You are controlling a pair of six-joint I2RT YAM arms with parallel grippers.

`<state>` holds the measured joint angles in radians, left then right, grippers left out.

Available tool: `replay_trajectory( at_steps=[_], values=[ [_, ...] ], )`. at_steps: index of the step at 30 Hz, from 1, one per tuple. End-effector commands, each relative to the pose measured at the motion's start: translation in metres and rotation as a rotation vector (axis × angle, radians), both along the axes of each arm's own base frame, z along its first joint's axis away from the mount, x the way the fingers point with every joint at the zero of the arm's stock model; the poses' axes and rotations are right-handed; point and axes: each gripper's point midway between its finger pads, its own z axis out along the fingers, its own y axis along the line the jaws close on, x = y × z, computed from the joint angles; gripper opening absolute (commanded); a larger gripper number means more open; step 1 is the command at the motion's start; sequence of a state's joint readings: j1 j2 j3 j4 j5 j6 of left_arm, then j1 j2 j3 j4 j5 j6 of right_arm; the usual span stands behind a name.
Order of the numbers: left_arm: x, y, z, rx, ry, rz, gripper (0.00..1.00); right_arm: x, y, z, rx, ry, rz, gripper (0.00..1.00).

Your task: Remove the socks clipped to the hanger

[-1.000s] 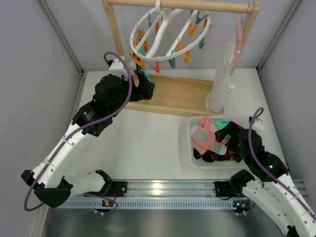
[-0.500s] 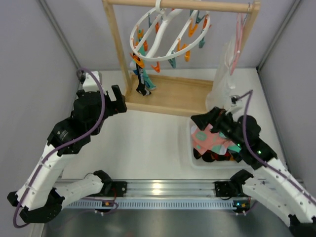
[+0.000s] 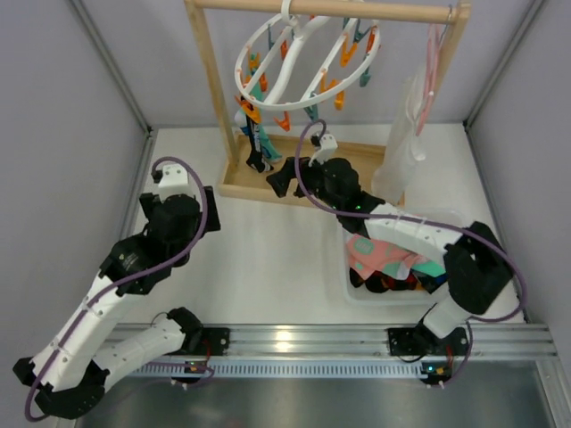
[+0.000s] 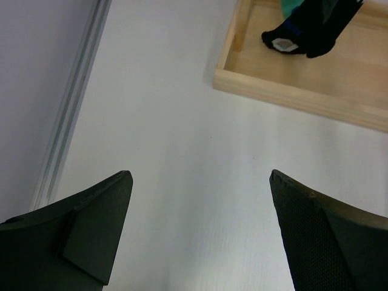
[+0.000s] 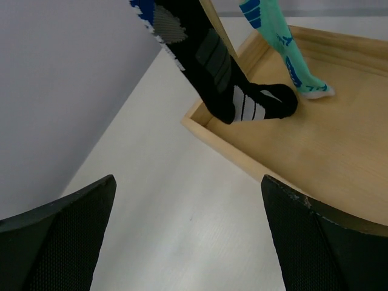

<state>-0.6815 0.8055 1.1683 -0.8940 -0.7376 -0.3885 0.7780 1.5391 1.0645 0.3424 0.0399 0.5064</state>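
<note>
The white ring hanger [image 3: 303,62] with orange and teal clothespins hangs from the wooden rack's top bar. A black sock with white marks [image 3: 254,147] and a teal sock [image 3: 265,141] hang from its left side, down to the rack's base. My right gripper [image 3: 284,176] is open and empty, just right of these socks; its wrist view shows the black sock [image 5: 224,79] and the teal sock [image 5: 288,54] ahead of the gripper [image 5: 189,179]. My left gripper [image 3: 208,217] is open and empty over the table; its own view [image 4: 200,176] shows the black sock's toe [image 4: 303,36].
The wooden rack has a tray-like base [image 3: 312,174] and uprights [image 3: 210,80]. A long white garment [image 3: 400,152] on a thin pink hanger [image 3: 433,62] hangs at its right end. A clear bin [image 3: 343,259] at the right holds pink, teal and dark socks.
My left arm has pulled back from the rack to the near left. My right arm has swung from over the bin, left and forward, to the rack base beside the hanging socks.
</note>
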Motion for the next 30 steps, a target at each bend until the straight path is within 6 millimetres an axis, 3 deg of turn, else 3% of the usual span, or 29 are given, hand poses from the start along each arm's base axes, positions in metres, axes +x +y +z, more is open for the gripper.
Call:
replay_trajectory(
  at_steps=[1,3,4,6,7,9,10,11,12,14,16,17,18,21,22,25,26,27,28,29,30],
  values=[
    [0.007,0.003,-0.01,-0.02,-0.03,0.061,0.99,0.029,0.039,0.022,0.062,-0.138,0.084,0.99],
    [0.008,-0.001,-0.02,-0.022,-0.014,0.048,0.98,0.042,0.052,0.027,0.007,-0.21,0.066,0.99],
    [0.008,-0.003,-0.023,-0.02,-0.007,0.041,0.98,0.054,0.055,0.01,-0.032,-0.213,0.025,0.99],
    [0.01,-0.003,-0.031,-0.003,0.006,0.04,0.98,0.062,0.062,0.013,-0.027,-0.277,0.0,0.99],
    [0.011,-0.003,-0.034,0.003,0.014,0.043,0.98,0.071,0.063,-0.001,-0.046,-0.275,-0.024,0.99],
    [0.01,-0.009,-0.042,-0.009,0.035,0.02,0.98,0.08,0.067,0.003,-0.039,-0.325,-0.048,0.93],
    [0.011,-0.01,-0.044,-0.013,0.038,0.015,0.98,0.088,0.067,-0.01,-0.059,-0.32,-0.074,0.88],
    [0.011,-0.011,-0.045,-0.013,0.042,0.013,0.98,0.092,0.07,-0.002,-0.046,-0.347,-0.089,0.87],
    [0.012,-0.012,-0.047,-0.014,0.049,0.007,0.98,0.101,0.079,-0.011,-0.051,-0.369,-0.089,0.81],
    [0.012,-0.013,-0.046,-0.015,0.05,0.005,0.98,0.103,0.084,-0.005,-0.039,-0.389,-0.077,0.77],
    [0.013,-0.015,-0.048,-0.019,0.056,-0.002,0.98,0.108,0.091,-0.015,-0.057,-0.406,-0.071,0.66],
    [0.013,-0.015,-0.048,-0.021,0.055,-0.002,0.98,0.11,0.097,-0.008,-0.062,-0.432,-0.071,0.61],
    [0.014,-0.014,-0.049,-0.02,0.057,-0.001,0.98,0.113,0.1,-0.017,-0.085,-0.427,-0.071,0.57],
    [0.014,-0.015,-0.05,-0.024,0.061,-0.006,0.99,0.119,0.102,-0.017,-0.109,-0.445,-0.112,0.49],
    [0.015,-0.016,-0.05,-0.024,0.063,-0.008,0.98,0.121,0.101,-0.016,-0.107,-0.447,-0.125,0.33],
    [0.015,-0.016,-0.048,-0.034,0.056,-0.009,0.98,0.112,0.093,-0.017,-0.083,-0.457,-0.133,0.01],
    [0.016,-0.018,-0.047,-0.041,0.058,-0.017,0.98,0.106,0.091,-0.013,-0.06,-0.464,-0.131,0.0],
    [0.016,-0.017,-0.045,-0.048,0.052,-0.016,0.98,0.095,0.09,0.004,-0.024,-0.486,-0.102,0.0],
    [0.016,-0.018,-0.044,-0.054,0.051,-0.018,0.98,0.083,0.087,-0.009,-0.034,-0.466,-0.072,0.0],
    [0.016,-0.019,-0.037,-0.069,0.038,-0.024,0.98,0.072,0.085,-0.002,0.014,-0.464,-0.053,0.0],
    [0.015,-0.02,-0.033,-0.081,0.03,-0.032,0.98,0.056,0.08,0.024,0.067,-0.493,-0.019,0.0]
  ],
)
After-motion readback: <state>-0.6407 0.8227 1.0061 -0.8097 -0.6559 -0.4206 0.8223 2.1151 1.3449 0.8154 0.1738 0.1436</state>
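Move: The black sock hangs about 12 cm ahead of the open right hand and 9 cm to its left, its middle some 4 cm lower. The green sock hangs roughly 8 cm beyond the black one, and the middle of the hanger ring is about 18 cm ahead of the right hand, 3 cm to its right and 12 cm up. From the left hand the black sock lies about 22 cm ahead, 14 cm right and 8 cm lower. The right fingers close around the lower leg of the hanging black sock and pinch it, after the hand has reached about 15 cm forward and left while sinking 6 cm, rolling some 20 degrees with its left side dropping. Once shut, the hand starts drawing back slightly. The left hand, empty and open, sinks about 5 cm and then hovers. ##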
